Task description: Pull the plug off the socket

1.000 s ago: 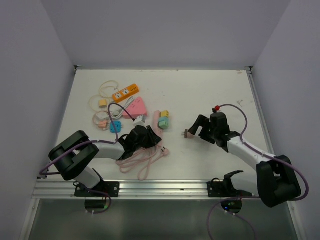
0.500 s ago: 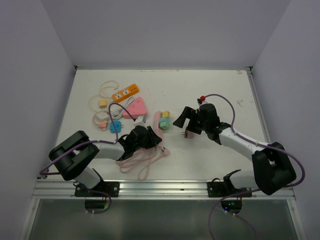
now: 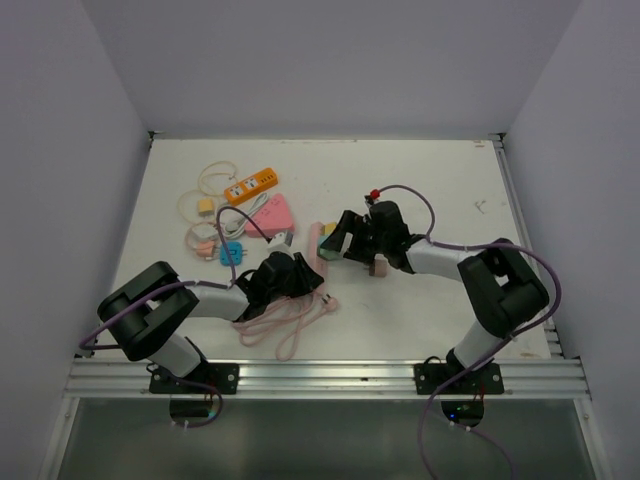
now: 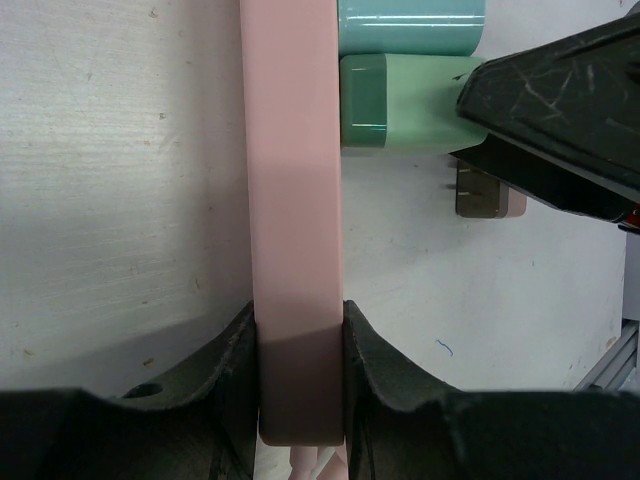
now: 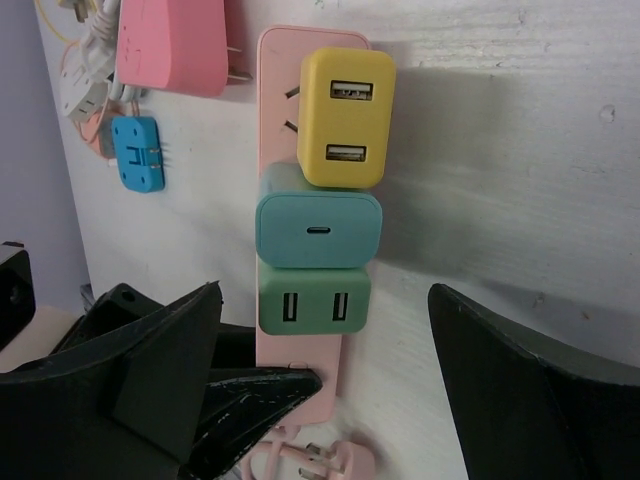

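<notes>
A pink power strip (image 4: 295, 180) lies on the table with a yellow charger (image 5: 347, 118), a teal charger (image 5: 318, 230) and a green charger (image 5: 315, 300) plugged into it. My left gripper (image 4: 296, 340) is shut on the strip's near end, also seen in the top view (image 3: 298, 270). My right gripper (image 5: 330, 385) is open, its fingers wide on either side of the green charger and not touching it. In the top view the right gripper (image 3: 338, 243) hovers at the chargers (image 3: 328, 240). A loose pink plug (image 3: 378, 268) lies on the table just right of the strip.
An orange power strip (image 3: 250, 185), a pink adapter (image 3: 272, 212), a blue adapter (image 3: 231, 253) and coiled cords lie at the back left. The strip's pink cable (image 3: 285, 320) loops near the left arm. The walls stand close on both sides.
My right gripper has moved left from the table's right middle, past the loose pink plug, to the chargers on the strip. The left gripper and strip have not moved.
</notes>
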Robot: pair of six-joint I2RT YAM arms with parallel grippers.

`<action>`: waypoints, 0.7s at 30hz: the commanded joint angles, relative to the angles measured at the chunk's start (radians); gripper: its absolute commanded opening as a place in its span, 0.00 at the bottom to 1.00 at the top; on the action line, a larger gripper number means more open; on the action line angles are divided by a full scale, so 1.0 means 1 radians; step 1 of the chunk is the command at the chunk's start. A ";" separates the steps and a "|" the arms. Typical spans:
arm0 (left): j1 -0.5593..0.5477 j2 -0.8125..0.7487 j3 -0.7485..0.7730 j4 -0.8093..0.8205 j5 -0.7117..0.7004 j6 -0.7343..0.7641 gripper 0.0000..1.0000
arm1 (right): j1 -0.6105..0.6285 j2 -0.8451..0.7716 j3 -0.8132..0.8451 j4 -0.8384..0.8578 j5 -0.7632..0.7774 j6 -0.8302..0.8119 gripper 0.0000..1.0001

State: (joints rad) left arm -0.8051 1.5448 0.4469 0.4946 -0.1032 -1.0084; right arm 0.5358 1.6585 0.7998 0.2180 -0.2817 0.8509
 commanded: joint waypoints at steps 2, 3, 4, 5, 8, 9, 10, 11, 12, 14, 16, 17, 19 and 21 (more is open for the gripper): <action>0.003 0.034 -0.031 -0.080 -0.009 0.065 0.00 | 0.016 0.029 0.049 0.076 -0.036 0.016 0.85; 0.003 0.034 -0.031 -0.080 -0.006 0.065 0.00 | 0.019 0.033 0.050 0.080 -0.039 0.016 0.84; 0.001 0.035 -0.031 -0.080 -0.007 0.065 0.00 | 0.021 0.038 0.050 0.086 -0.040 0.014 0.83; 0.001 0.035 -0.031 -0.080 -0.006 0.065 0.00 | 0.023 0.043 0.049 0.087 -0.040 0.014 0.80; 0.001 0.034 -0.031 -0.082 -0.007 0.065 0.00 | 0.024 0.052 0.039 0.107 -0.050 0.020 0.72; 0.003 0.034 -0.031 -0.080 -0.009 0.065 0.00 | 0.026 0.055 0.036 0.118 -0.053 0.023 0.70; 0.003 0.034 -0.031 -0.080 -0.007 0.065 0.00 | 0.026 0.058 0.033 0.122 -0.056 0.028 0.67; 0.001 0.035 -0.031 -0.079 -0.006 0.065 0.00 | 0.026 0.063 0.032 0.126 -0.057 0.028 0.61; 0.001 0.035 -0.031 -0.077 -0.004 0.064 0.00 | 0.027 0.064 0.030 0.129 -0.057 0.028 0.58; 0.003 0.034 -0.034 -0.073 -0.004 0.065 0.00 | 0.026 0.070 0.024 0.138 -0.062 0.028 0.47; 0.001 0.029 -0.036 -0.070 0.000 0.063 0.00 | 0.027 0.072 0.019 0.142 -0.060 0.028 0.38; 0.003 0.029 -0.039 -0.065 0.002 0.063 0.00 | 0.027 0.072 0.018 0.144 -0.063 0.030 0.29; 0.003 0.023 -0.039 -0.060 0.011 0.063 0.00 | 0.027 0.070 0.010 0.150 -0.066 0.027 0.20; 0.001 0.018 -0.043 -0.051 0.014 0.065 0.11 | 0.027 0.066 0.004 0.150 -0.071 0.025 0.09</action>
State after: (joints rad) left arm -0.8043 1.5452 0.4423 0.5037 -0.1001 -1.0107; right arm 0.5545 1.7218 0.8089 0.2985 -0.3149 0.8776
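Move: The right hand, open, has the green plug almost between its fingertips, about 3 cm to its left, 1 cm ahead and 1 cm lower, sticking out of the pink socket strip, whose middle is some 5 cm left and 1 cm back. The teal plug is roughly 3 cm farther out than the green one and the yellow plug 6 cm; a loose brown plug lies 11 cm right, 4 cm back. From the left hand, the green plug is about 8 cm ahead, 3 cm right. The right hand eases about 2 cm to its left, sinking slightly, so its open fingertips go in around the end of the green plug just short of the teal one, then the fingers close to roughly half open and pinch the plug by its two sides, the wrist hardly turning. The left hand stays in place and keeps its hold on the near end of the pink socket strip. ##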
